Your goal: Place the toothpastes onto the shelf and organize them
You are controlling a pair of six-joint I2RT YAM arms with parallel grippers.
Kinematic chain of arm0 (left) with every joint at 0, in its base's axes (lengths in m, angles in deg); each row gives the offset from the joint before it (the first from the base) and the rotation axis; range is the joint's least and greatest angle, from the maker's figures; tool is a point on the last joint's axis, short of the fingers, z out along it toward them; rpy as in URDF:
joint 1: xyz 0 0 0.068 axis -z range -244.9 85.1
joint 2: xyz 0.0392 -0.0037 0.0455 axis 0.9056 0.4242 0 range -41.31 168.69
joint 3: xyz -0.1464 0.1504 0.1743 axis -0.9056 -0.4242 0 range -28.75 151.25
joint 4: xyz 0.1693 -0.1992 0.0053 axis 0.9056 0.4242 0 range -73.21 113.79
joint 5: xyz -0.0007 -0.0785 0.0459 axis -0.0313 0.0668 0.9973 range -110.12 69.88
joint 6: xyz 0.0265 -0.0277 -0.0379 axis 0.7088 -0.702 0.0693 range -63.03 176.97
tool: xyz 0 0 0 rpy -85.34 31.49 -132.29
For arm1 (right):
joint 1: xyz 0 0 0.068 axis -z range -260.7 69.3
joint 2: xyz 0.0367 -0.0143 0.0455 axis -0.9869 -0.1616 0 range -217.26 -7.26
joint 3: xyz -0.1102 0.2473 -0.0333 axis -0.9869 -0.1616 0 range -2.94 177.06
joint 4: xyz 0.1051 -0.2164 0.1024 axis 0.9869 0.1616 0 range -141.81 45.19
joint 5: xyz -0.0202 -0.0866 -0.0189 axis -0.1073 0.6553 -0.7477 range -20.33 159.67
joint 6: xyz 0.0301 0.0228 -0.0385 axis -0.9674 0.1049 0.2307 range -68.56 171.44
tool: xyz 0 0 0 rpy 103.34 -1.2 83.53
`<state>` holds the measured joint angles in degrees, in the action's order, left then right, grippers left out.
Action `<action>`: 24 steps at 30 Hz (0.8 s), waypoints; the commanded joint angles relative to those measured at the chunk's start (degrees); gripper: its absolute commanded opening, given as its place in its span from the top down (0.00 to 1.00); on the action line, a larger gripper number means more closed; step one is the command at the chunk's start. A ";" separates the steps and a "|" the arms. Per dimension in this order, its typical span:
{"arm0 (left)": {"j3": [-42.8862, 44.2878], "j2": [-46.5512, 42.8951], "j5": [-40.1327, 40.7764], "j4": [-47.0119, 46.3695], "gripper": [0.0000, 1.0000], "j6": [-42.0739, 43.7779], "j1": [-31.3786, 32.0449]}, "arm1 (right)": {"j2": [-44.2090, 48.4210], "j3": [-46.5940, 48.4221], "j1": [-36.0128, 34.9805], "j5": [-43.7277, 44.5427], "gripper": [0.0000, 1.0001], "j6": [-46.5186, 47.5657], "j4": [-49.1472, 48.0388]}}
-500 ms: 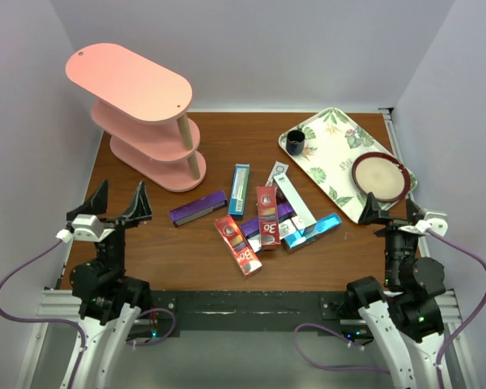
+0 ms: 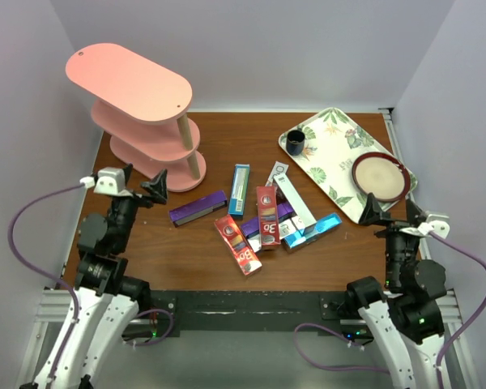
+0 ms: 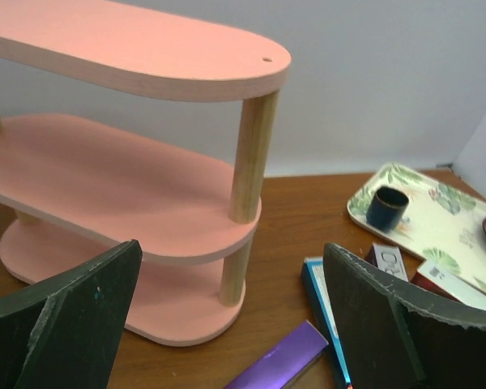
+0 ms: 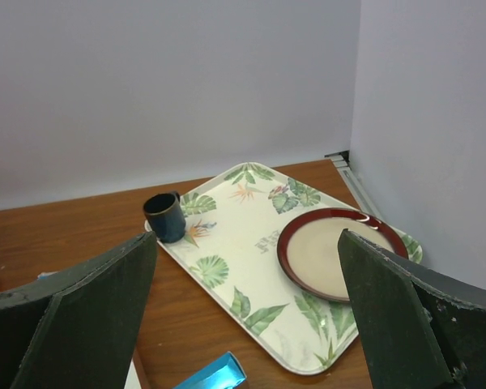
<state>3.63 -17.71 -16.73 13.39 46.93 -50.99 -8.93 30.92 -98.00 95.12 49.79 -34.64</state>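
The pink three-tier shelf (image 2: pixel 142 113) stands at the table's far left and holds nothing; it fills the left half of the left wrist view (image 3: pixel 121 186). Several toothpaste cartons lie in a loose pile mid-table: a purple one (image 2: pixel 198 207), a teal one (image 2: pixel 240 189), red ones (image 2: pixel 267 215) (image 2: pixel 237 244), a silver-white one (image 2: pixel 294 203) and a blue one (image 2: pixel 312 231). My left gripper (image 2: pixel 138 188) is open and empty, just left of the purple carton (image 3: pixel 282 358) and in front of the shelf. My right gripper (image 2: pixel 386 211) is open and empty at the near right.
A leaf-patterned tray (image 2: pixel 328 158) at the far right carries a dark cup (image 2: pixel 296 143) and a red-rimmed plate (image 2: pixel 381 177). Walls close in on the left, back and right. Bare wood lies between the pile and the near edge.
My left arm has reached forward and to the right, from the near left edge toward the shelf's base and the purple carton. The right arm and the cartons have not moved.
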 commanded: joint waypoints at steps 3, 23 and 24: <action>10.59 12.51 -10.50 14.46 0.00 0.02 -0.11 | 1.41 0.94 0.07 -1.55 0.02 -0.81 -0.47; 18.77 38.18 20.99 18.17 0.00 -23.34 46.89 | 1.58 0.50 0.07 -1.28 0.01 -0.19 -0.38; 19.03 40.37 23.04 17.64 0.00 -25.62 48.82 | 1.50 0.58 0.07 -1.20 0.01 -0.02 -0.38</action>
<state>19.35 18.88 -8.97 35.07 30.91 -8.28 -7.84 30.92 -98.00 94.14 49.53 -34.46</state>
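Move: The lower red box, lying loose on the table, is roughly 21 cm to the left hand's right, 6 cm back towards the base and 31 cm below. From that same hand, the lone purple box is 5 cm ahead and 9 cm right, the blue-green box 10 cm ahead and 20 cm right, and the upper red box on the pile about 2 cm ahead and 29 cm right. From the right hand, the lower red box is some 32 cm left and 1 cm ahead, 30 cm down. Swinging rightward about 21 cm and sinking some 14 cm, the left hand first reaches a little forward in front of the shelf, then draws back past the lone purple box to come over the lower red box. The wrist tips steeply down and turns clockwise, while the fingers stay wide open and touch nothing. ##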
